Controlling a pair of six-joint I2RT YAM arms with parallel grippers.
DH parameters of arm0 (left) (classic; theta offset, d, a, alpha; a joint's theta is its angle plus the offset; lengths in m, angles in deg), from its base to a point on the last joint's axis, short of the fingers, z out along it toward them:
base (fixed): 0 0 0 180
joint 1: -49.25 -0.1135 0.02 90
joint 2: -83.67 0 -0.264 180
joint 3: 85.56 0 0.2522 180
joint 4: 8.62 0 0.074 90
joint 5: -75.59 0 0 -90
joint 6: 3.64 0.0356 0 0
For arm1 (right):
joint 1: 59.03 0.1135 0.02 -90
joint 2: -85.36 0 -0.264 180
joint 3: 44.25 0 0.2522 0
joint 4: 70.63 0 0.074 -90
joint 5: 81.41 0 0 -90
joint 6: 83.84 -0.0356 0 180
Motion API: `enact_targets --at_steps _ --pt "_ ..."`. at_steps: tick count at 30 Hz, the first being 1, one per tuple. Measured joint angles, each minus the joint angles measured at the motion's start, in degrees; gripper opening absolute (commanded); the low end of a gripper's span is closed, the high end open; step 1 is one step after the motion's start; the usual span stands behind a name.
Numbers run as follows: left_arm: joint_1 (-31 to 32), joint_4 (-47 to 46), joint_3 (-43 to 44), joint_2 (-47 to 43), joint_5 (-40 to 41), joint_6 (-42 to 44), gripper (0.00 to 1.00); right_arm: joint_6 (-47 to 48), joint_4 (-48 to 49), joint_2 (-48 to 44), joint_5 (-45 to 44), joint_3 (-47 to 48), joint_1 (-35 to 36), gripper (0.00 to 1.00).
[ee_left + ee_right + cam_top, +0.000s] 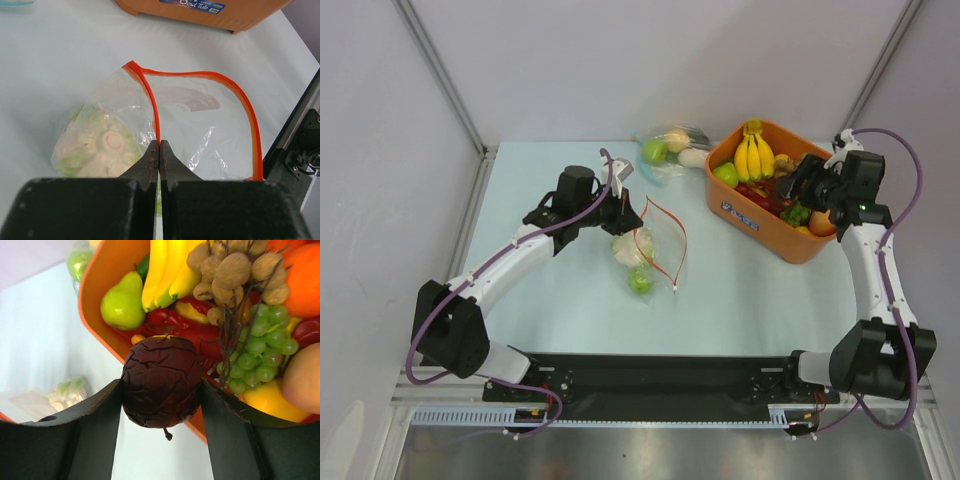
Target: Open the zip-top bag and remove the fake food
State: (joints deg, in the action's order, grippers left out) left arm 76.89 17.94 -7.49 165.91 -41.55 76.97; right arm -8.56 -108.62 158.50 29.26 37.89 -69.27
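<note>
The zip-top bag (655, 250) lies mid-table, its orange-red zip strip (155, 112) parted into an open loop. My left gripper (623, 216) is shut on one side of the strip; in the left wrist view the gripper (159, 145) has its jaws closed flat on it. A white-and-green cauliflower (100, 145) and a green piece (640, 281) are still inside the bag. My right gripper (161, 390) is shut on a dark maroon wrinkled fruit (161, 380), held over the near rim of the orange tub (95, 305). In the top view the right gripper (802, 190) is over the tub.
The orange tub (760, 228) at the back right holds a banana bunch (753, 155), green grapes (260, 355), a pear (121, 302) and other fruit. A second clear bag (670, 150) with a green apple lies left of the tub.
</note>
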Motion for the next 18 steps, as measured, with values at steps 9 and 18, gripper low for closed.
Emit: enact_targets --at_steps 9,18 --pt "0.0 0.2 0.0 0.0 0.0 0.5 0.0 0.0 3.2 8.8 -2.8 1.9 2.4 0.23" --pt "0.0 0.5 0.3 0.0 0.0 0.5 0.0 1.8 4.3 12.5 -7.4 4.0 4.5 0.5"
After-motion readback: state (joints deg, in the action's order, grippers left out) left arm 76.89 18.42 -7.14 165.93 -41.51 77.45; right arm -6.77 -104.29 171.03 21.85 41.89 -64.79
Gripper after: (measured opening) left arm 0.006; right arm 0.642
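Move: The dark red fruit is already in the right fingers, near the tub's close left rim; the middle of the orange tub it is being taken to lies about 9 cm ahead, 5 cm to the right and 17 cm below. In the tub, from this hand, the green pear is some 10 cm ahead and 9 cm left, the bananas 14 cm ahead and 4 cm left, the green grapes 4 cm ahead and 7 cm right, all about 15 cm lower. From the left hand the tub's middle is roughly 15 cm ahead, 34 cm right and 12 cm below. The right hand carries the dark red fruit forward and down together, about 5 cm each way, over the tub's near left rim and in above the peppers between pear and grapes; it sinks quickly at first, then slows and goes mostly forward, with the wrist tipping only about 5 degrees. Its fingers keep their hold on both sides of the fruit, while the left hand stays still and goes on pinching the edge of the open bag. ##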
